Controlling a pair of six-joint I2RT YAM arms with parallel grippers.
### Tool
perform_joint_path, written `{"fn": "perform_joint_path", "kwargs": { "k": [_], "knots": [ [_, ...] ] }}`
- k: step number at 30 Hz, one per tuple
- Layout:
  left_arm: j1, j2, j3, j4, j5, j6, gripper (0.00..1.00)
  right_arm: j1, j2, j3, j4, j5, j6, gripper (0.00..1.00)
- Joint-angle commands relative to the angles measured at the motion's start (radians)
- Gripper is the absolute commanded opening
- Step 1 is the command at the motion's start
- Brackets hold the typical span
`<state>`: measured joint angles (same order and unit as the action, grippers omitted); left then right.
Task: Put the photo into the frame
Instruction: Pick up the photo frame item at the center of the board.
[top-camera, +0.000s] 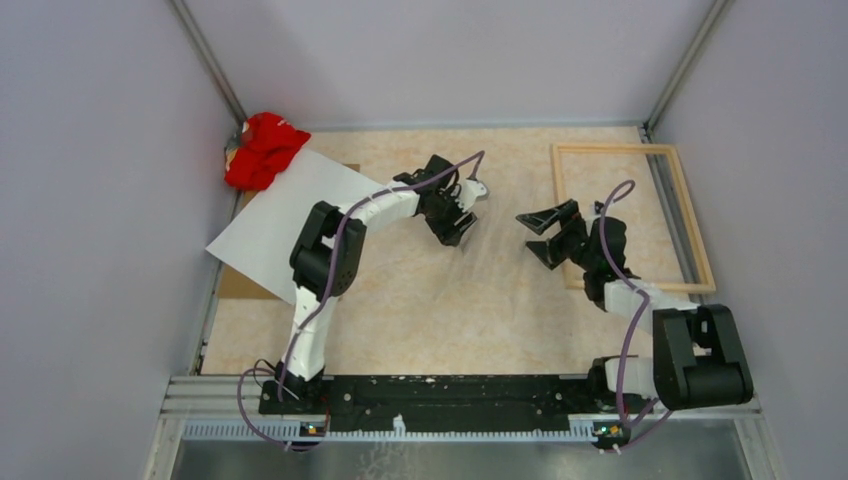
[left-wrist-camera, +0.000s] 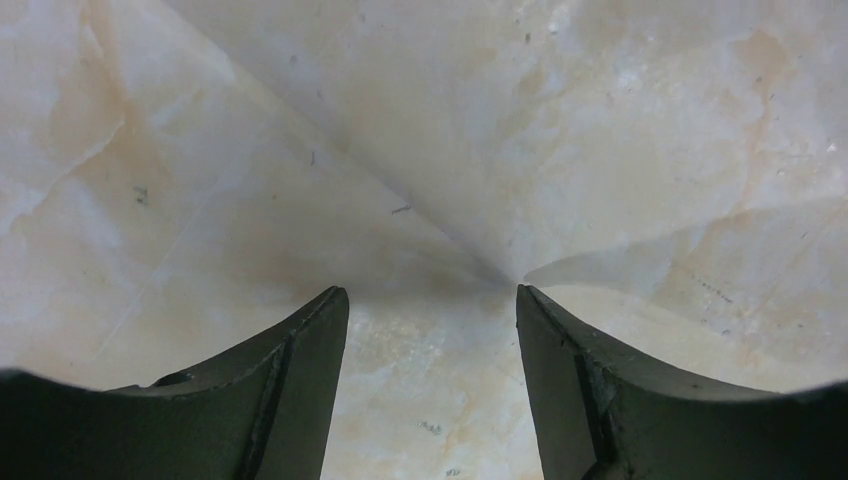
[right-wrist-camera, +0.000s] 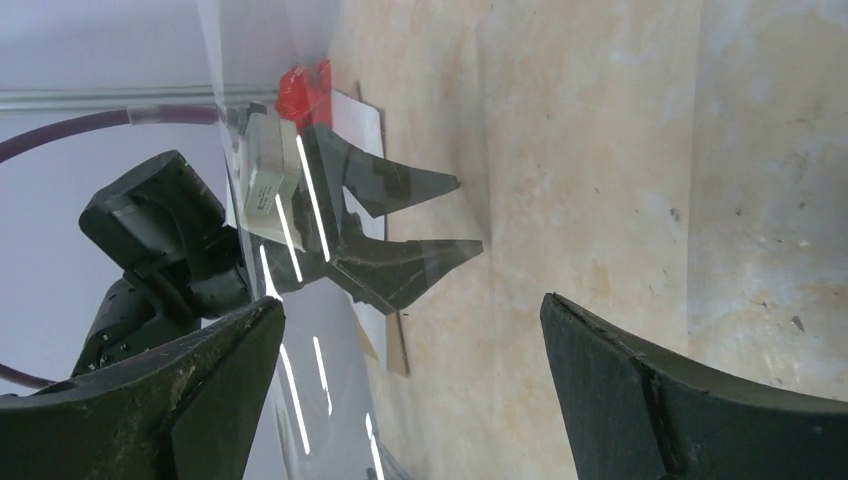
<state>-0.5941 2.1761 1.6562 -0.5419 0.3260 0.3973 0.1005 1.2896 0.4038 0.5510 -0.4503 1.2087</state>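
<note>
The photo (top-camera: 285, 220) lies face down at the left of the table, its plain white back up, on a brown backing board (top-camera: 238, 283). The light wood frame (top-camera: 690, 215) lies flat at the right rear. My left gripper (top-camera: 465, 228) hovers over the table's middle, open, with only bare tabletop between its fingers (left-wrist-camera: 432, 292). Opposite it my right gripper (top-camera: 527, 233) is wide open and holds nothing (right-wrist-camera: 412, 300). In the right wrist view the left gripper (right-wrist-camera: 468, 213) shows through a clear, glare-streaked sheet (right-wrist-camera: 300, 330). A white strip of the photo (right-wrist-camera: 362, 125) shows behind it.
A red cloth (top-camera: 262, 150) is bunched at the rear left corner, touching the photo's far edge. The clear sheet shows only as faint streaks (top-camera: 490, 255) between the grippers, and I cannot tell how it rests. Grey walls close in the marbled table (top-camera: 400, 320).
</note>
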Motion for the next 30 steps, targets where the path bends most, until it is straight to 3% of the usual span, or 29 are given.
{"fn": "perform_joint_path", "kwargs": {
  "k": [1, 30],
  "knots": [
    [-0.051, 0.094, 0.002, -0.085, 0.080, -0.032, 0.70, -0.024, -0.052, -0.002, -0.059, -0.009, -0.052, 0.99],
    [-0.125, 0.178, 0.049, -0.073, 0.174, -0.150, 0.70, -0.187, -0.155, 0.109, -0.450, 0.045, -0.294, 0.99]
  ]
}}
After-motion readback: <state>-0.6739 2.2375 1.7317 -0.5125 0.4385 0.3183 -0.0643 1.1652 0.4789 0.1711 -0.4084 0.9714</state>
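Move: The clear sheet, hard to see against the board, bows up between the hands. Its middle lies roughly 10 cm right of the left hand and 7 cm back, about level, its near fold right at the fingertips. From the raised right hand it is some 6 cm left, 7 cm back and 10 cm down. The wooden frame's middle is about 21 cm right of the right hand, 4 cm ahead and 12 cm down; the white sheet lies some 34 cm left of the left hand and 3 cm ahead. To its right and low over the board, the left hand slides about 6 cm with fingers still partly open, nearly pausing midway, then drawing back a little too, pushing along the clear sheet's fold. The wide-open right hand shifts right as far, towards the frame's left rail, sinking about a centimetre and rolling its left side down some 10 degrees. ##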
